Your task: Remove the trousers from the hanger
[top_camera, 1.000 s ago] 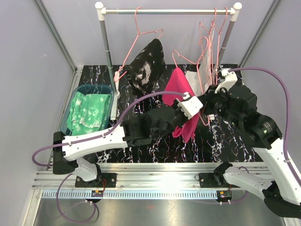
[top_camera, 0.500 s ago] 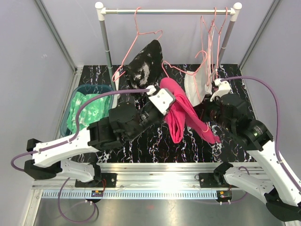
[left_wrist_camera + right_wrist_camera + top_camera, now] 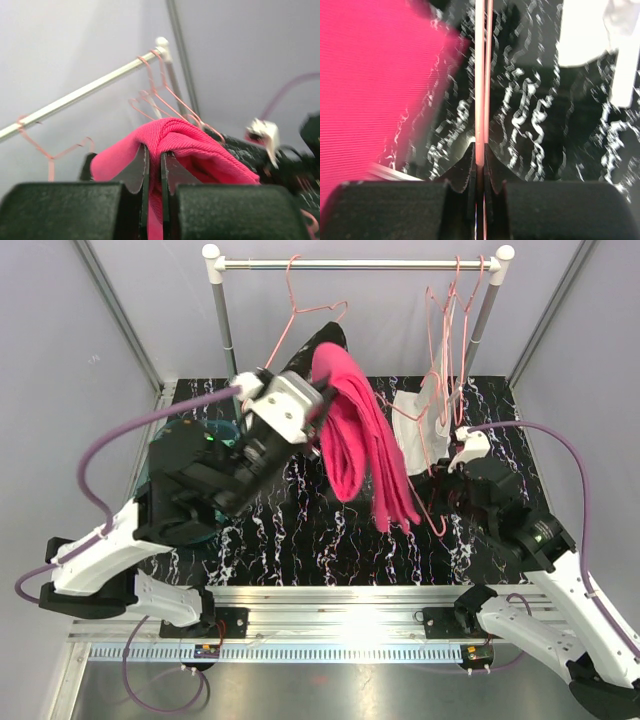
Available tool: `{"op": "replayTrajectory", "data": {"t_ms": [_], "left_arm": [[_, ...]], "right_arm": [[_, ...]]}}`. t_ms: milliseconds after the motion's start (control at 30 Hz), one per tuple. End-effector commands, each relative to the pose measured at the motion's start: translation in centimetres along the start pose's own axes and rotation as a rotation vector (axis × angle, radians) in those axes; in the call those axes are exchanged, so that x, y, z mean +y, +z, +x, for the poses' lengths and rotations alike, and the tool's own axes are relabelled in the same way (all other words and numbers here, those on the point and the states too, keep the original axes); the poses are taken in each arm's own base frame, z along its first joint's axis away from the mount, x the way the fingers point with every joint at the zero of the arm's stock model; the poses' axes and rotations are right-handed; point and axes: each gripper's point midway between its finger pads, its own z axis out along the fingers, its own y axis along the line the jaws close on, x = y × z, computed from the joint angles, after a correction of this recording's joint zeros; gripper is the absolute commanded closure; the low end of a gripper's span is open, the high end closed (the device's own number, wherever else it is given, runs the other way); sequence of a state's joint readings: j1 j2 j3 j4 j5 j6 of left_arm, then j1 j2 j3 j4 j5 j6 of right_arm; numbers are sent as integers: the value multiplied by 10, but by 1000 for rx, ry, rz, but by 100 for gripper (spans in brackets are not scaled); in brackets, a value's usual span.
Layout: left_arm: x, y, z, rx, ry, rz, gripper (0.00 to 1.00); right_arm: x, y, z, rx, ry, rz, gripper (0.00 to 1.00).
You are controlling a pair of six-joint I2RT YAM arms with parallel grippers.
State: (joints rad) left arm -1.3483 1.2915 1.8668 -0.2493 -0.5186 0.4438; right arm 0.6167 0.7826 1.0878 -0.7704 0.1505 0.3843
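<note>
My left gripper (image 3: 316, 406) is raised high over the table's middle, shut on a fold of the magenta pink trousers (image 3: 356, 452). In the left wrist view the cloth (image 3: 200, 145) drapes over both sides of that gripper (image 3: 155, 150). The trousers hang free, their lower end near my right arm. My right gripper (image 3: 438, 486) is low on the right, shut on a thin pink wire hanger (image 3: 480, 75). The black speckled trousers (image 3: 322, 342) hang on another hanger (image 3: 300, 308) behind. My left arm hides most of the mint green trousers.
A rail (image 3: 350, 262) on two posts spans the back, with several empty pink hangers (image 3: 445, 320) at its right end. A teal basket (image 3: 212, 428) sits at the left, mostly behind my left arm. A white object (image 3: 412, 425) lies at the back right.
My left gripper has risen and swung left with the pink trousers, pulling them away from the hanger. My right gripper has drawn slightly nearer and lower with the hanger.
</note>
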Motion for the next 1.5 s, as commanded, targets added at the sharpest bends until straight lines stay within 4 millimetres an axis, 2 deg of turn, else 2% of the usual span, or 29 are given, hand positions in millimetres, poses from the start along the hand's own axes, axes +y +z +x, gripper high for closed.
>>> {"op": "replayTrajectory", "data": {"t_ms": [0, 200, 333, 500, 567, 600, 667, 733, 767, 800, 833, 867, 967, 1000, 1067, 1100, 1200, 1267, 1333, 1367, 1400, 1467], "left_arm": [[93, -37, -98, -282, -86, -267, 100], [127, -57, -97, -208, 11, -384, 100], [162, -80, -85, -103, 86, -560, 100], [190, -110, -66, 6, 101, -671, 100], [196, -117, -45, 85, 126, -726, 100], [209, -132, -36, 118, 117, -790, 100], [215, -143, -18, 169, 126, -839, 100], [232, -173, -3, 218, 113, -930, 100], [229, -175, 15, 255, 131, -949, 100], [237, -196, 25, 280, 141, -1005, 100], [242, -208, 24, 280, 129, -1036, 100], [239, -211, 38, 320, 155, -1039, 100], [244, -239, 56, 384, 183, -1102, 100], [241, -242, 72, 438, 234, -1111, 100], [242, -260, 83, 462, 251, -1140, 100], [239, -261, 101, 503, 292, -1145, 100], [240, -278, 123, 559, 336, -1183, 100], [236, -275, 148, 607, 366, -1169, 100], [237, -279, 178, 729, 453, -1142, 100], [239, -282, 186, 763, 468, -1153, 100], [244, -292, 200, 854, 503, -1174, 100], [243, -296, 214, 872, 507, -1173, 100]], "right_arm": [[-16, -3, 6, 11, -24, 69, 100], [-19, -9, 1, -1, -39, 82, 100], [-20, -13, -2, -14, -43, 87, 100], [-15, -19, -14, -49, -33, 72, 100], [-13, -20, -18, -61, -32, 66, 100], [-10, -22, -25, -78, -29, 57, 100], [-6, -22, -29, -84, -34, 43, 100], [-2, -24, -37, -100, -35, 27, 100], [0, -23, -39, -101, -37, 23, 100], [3, -24, -43, -108, -37, 12, 100], [5, -25, -45, -112, -37, 2, 100], [6, -25, -46, -114, -36, -4, 100], [13, -29, -52, -133, -29, -36, 100], [14, -29, -53, -138, -27, -44, 100], [19, -33, -55, -147, -18, -70, 100], [21, -35, -55, -149, -19, -84, 100], [25, -39, -58, -162, -15, -107, 100], [28, -43, -59, -167, -16, -127, 100], [33, -47, -61, -175, -17, -154, 100], [33, -51, -62, -184, -14, -164, 100], [35, -53, -63, -189, -13, -174, 100], [36, -59, -65, -202, -16, -188, 100]]}}
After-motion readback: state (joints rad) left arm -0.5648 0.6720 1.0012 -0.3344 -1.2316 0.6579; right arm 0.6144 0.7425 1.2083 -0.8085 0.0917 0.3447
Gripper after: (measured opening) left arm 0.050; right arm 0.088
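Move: The basket the pink trousers go to lies about 35 cm to the left of the left fingers that hold them, some 12 cm farther out and roughly 52 cm below. The green trousers lie in it. The black trousers hang about 20 cm straight ahead of that hand, a bit lower; the rack's left post stands about 22 cm left and 25 cm out. From the right hand the basket is some 52 cm left, 9 cm ahead, 23 cm lower. The pink trousers, still pinched in the shut left fingers, are swept about 38 cm left towards the basket, first rising some 6 cm and then sinking about 27 cm as the wrist turns nearly 90 degrees counter-clockwise. The right hand keeps hold of the hanger, dips slightly, then lifts it several centimetres. ##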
